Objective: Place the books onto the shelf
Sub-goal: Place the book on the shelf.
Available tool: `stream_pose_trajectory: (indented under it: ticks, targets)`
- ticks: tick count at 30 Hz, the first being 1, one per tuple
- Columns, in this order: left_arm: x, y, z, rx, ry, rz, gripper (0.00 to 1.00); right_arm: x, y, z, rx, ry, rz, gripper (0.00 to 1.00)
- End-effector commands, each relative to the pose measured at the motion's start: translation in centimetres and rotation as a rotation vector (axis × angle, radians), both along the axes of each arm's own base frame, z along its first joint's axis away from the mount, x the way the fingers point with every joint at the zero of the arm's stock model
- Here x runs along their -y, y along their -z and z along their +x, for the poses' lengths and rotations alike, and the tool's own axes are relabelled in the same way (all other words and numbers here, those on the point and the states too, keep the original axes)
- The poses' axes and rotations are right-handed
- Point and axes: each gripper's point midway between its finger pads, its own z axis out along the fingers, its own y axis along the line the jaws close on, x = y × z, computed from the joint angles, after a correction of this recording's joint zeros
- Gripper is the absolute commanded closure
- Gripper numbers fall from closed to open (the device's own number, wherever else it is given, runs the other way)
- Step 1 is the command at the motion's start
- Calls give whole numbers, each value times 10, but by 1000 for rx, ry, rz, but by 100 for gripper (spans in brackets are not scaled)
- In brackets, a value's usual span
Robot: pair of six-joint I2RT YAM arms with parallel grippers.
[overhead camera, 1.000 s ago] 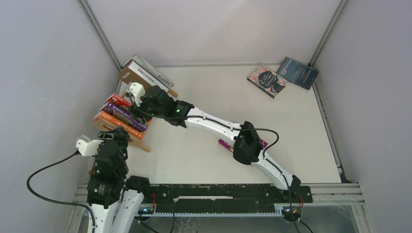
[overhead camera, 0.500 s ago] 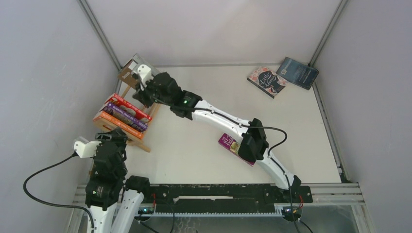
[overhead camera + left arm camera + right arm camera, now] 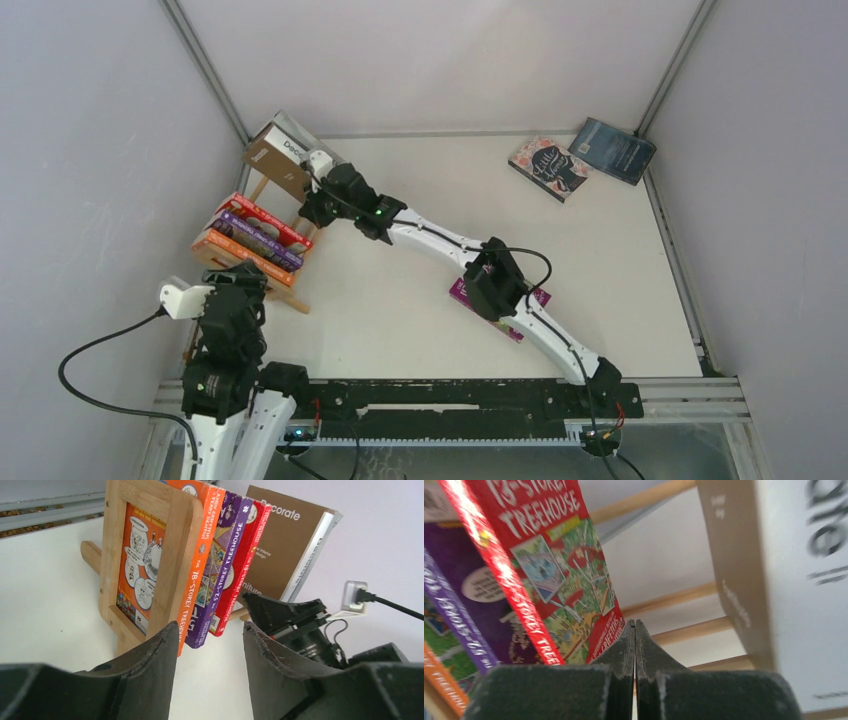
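Observation:
The wooden shelf (image 3: 288, 297) stands at the table's left edge. It holds orange (image 3: 200, 555), purple (image 3: 226, 565) and red (image 3: 248, 560) books side by side. A thick brown book (image 3: 277, 163) leans at its far end, with a grey-white one behind it. My right gripper (image 3: 310, 205) is shut and holds nothing. Its tips (image 3: 634, 623) point into the gap between the red book (image 3: 549, 555) and the brown book (image 3: 744, 580). My left gripper (image 3: 209, 627) is open just in front of the shelf's near end, touching nothing. Three more books lie on the table.
A purple book (image 3: 523, 312) lies partly under the right forearm. A pink illustrated book (image 3: 548, 168) and a dark blue book (image 3: 612, 150) lie at the far right corner. Grey walls close in the table on three sides.
My right gripper has shut and moved from over the brown book down beside it, toward the red book. The left arm has barely shifted.

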Motion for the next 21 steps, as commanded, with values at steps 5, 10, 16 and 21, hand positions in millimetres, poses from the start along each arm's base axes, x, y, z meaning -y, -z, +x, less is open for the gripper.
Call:
stream_pose_trajectory:
  ticks: [5,10,16,21]
  targets:
    - [0,5,14,8,-4,18,46,-33,-22,-20,-41,-77,168,100]
    - [1,6,18,3,-2,28,46,-45,-21,-40,-66,-130,186,100]
    - [2,9,18,7,1,20,46,-59,-26,-78,-63,-205,170,100]
    - [4,9,15,18,10,3,46,-59,-26,-91,-81,-229,149,100]
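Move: The red book on the shelf, its cover facing the closed right fingers, is centred about 8 cm left of the right hand, 2 cm back and 3 cm lower. The purple book is about 10 cm left and 5 cm back of that hand; the brown book is 11 cm ahead and 3 cm left. From the left hand the red book is roughly 13 cm ahead and 7 cm lower, neither left nor right. Closed right fingers push the red book back and left about 8 cm towards the purple one, dipping first. ##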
